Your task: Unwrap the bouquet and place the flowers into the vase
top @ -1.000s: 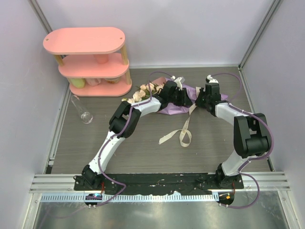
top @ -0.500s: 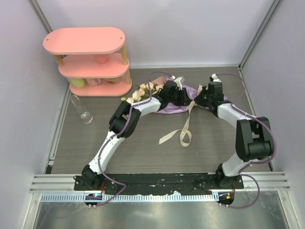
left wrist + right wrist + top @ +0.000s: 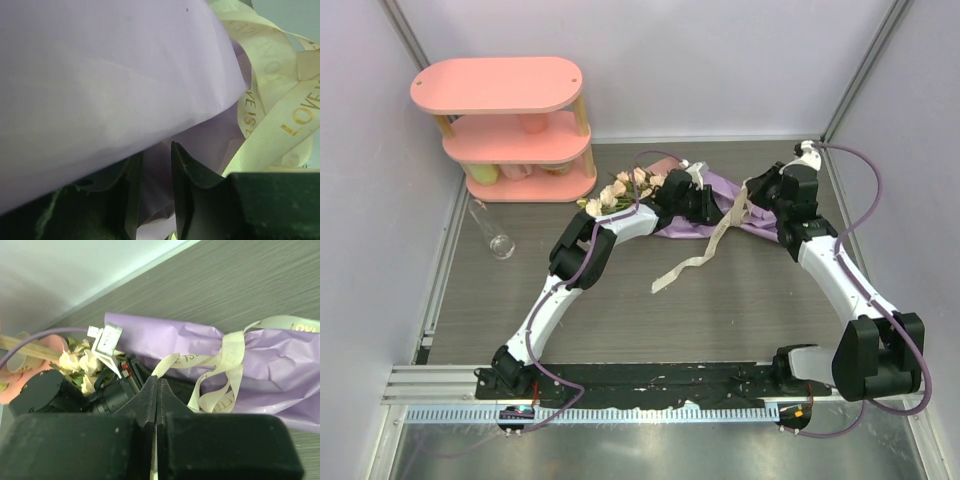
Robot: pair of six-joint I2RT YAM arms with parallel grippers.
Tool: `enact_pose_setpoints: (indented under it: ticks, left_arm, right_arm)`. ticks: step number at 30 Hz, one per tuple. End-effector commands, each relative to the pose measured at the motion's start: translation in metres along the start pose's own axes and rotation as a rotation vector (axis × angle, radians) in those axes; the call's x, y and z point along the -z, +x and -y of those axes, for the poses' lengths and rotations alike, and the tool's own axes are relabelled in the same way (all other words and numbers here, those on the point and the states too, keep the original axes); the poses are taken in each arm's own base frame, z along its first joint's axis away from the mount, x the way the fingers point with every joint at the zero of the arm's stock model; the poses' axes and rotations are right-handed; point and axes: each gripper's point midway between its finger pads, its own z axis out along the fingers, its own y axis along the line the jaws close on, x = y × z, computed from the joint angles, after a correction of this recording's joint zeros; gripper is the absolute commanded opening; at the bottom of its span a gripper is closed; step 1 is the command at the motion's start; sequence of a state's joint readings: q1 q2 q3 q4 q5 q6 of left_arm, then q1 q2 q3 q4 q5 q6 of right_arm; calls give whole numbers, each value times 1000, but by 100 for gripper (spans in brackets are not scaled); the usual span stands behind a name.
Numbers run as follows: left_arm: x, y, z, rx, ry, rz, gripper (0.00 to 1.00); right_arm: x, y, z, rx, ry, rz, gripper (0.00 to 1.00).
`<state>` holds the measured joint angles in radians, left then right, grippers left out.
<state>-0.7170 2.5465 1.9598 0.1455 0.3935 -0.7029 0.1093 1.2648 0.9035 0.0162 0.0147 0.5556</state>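
The bouquet (image 3: 722, 186) lies on the table at the back, its lilac paper (image 3: 110, 80) filling the left wrist view. The flowers (image 3: 620, 190), cream and pale pink roses, poke out of its left end. My left gripper (image 3: 710, 205) is part open at a fold of the wrapping paper, which sits between its fingers (image 3: 187, 175). To the right, my right gripper (image 3: 760, 193) is shut on the cream ribbon (image 3: 220, 360), which rises taut from the wrap into its jaws. The ribbon's free tail (image 3: 692, 262) trails forward over the table. The clear glass vase (image 3: 501, 241) stands far left.
A pink three-tier shelf (image 3: 510, 90) with cups stands at the back left, behind the vase. Pale walls close in the table on the left, back and right. The left arm's purple cable (image 3: 45, 337) runs over the flowers.
The right gripper closed on the ribbon and swung right and back, pulling it. The ribbon's loop lifted off the table and stretched out. The left gripper stayed still.
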Motion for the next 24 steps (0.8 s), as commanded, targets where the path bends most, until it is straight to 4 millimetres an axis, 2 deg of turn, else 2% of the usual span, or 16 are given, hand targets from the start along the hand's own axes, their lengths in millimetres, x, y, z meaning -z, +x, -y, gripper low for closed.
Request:
enact_pose_setpoints:
  ticks: [1,4,5,7,8,10,11,12,13,15,16,18,19,21,22,24]
  left_arm:
    - [4,-8,2,-12,1,13,33]
    - [3,-7,3,-11,4,12,33]
    - [2,-6,4,-10,5,10,33]
    - [1,-5,3,-6,5,8,33]
    - [1,-5,1,-4,4,7,33]
    - [0,-3,3,-1,11,2,33]
    - [-1,-4,3,1,12,3,33]
    - [-1,-3,3,2,11,2,33]
    - [-1,-2,3,3,14,-2,33]
    - [-2,0,5,2,16,-5,33]
    - [-2,0,5,2,16,-5,33]
    - [-1,-1,5,0,17,-3,33]
    - [-2,0,7,-3,19,-5,33]
    - [-2,0,9,-9,19,-5,33]
    - [-1,0,9,-11,19,-2,33]
    - [-1,-2,13,-19,21,2,33]
  right_arm:
    - [5,-23,5,45,67,60,1]
    - [17,-38,1,53,60,119,1]
    - [25,-52,-8,48,36,155,1]
    - [34,-64,-19,47,11,172,1]
    - [41,-82,-31,41,-13,206,1]
    - [57,-103,-42,39,-27,247,1]
    - [70,-129,-57,44,-49,303,1]
    - [80,-140,-58,43,-28,324,1]
    - [99,-171,-73,43,-48,391,1]
    - [125,-196,-84,54,-44,436,1]
    - [154,-228,-100,45,-69,518,1]
    - [184,-251,-110,48,-80,569,1]
    - [218,-275,-125,36,-119,643,1]
    - [247,-289,-132,26,-139,683,1]
    - [278,-304,-143,17,-181,736,1]
    - [300,-310,-148,14,-196,747,1]
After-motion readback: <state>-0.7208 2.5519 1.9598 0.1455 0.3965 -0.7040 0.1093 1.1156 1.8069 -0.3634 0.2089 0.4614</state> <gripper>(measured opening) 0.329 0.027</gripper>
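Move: The right hand, already pinching the ribbon, hangs above the ribbon binding on the purple wrap: the binding is about 17 cm below, some 3 cm farther out and 3 cm to the right. At about that same depth are the left gripper, some 7 cm to the left and 1 cm out, and the flower heads, about 31 cm left and 4 cm out. From the left hand, the binding is roughly 7 cm to the right, 1 cm out, at its height. Upward and away from the binding goes the right hand, keeping the ribbon pinched in shut fingers: first a small drift to its right, then a quickening lift of about 35 cm, drawing back some 9 cm late on as the fingers tip up about 35 degrees. The left hand stays put, still holding the wrap down at its neck. ##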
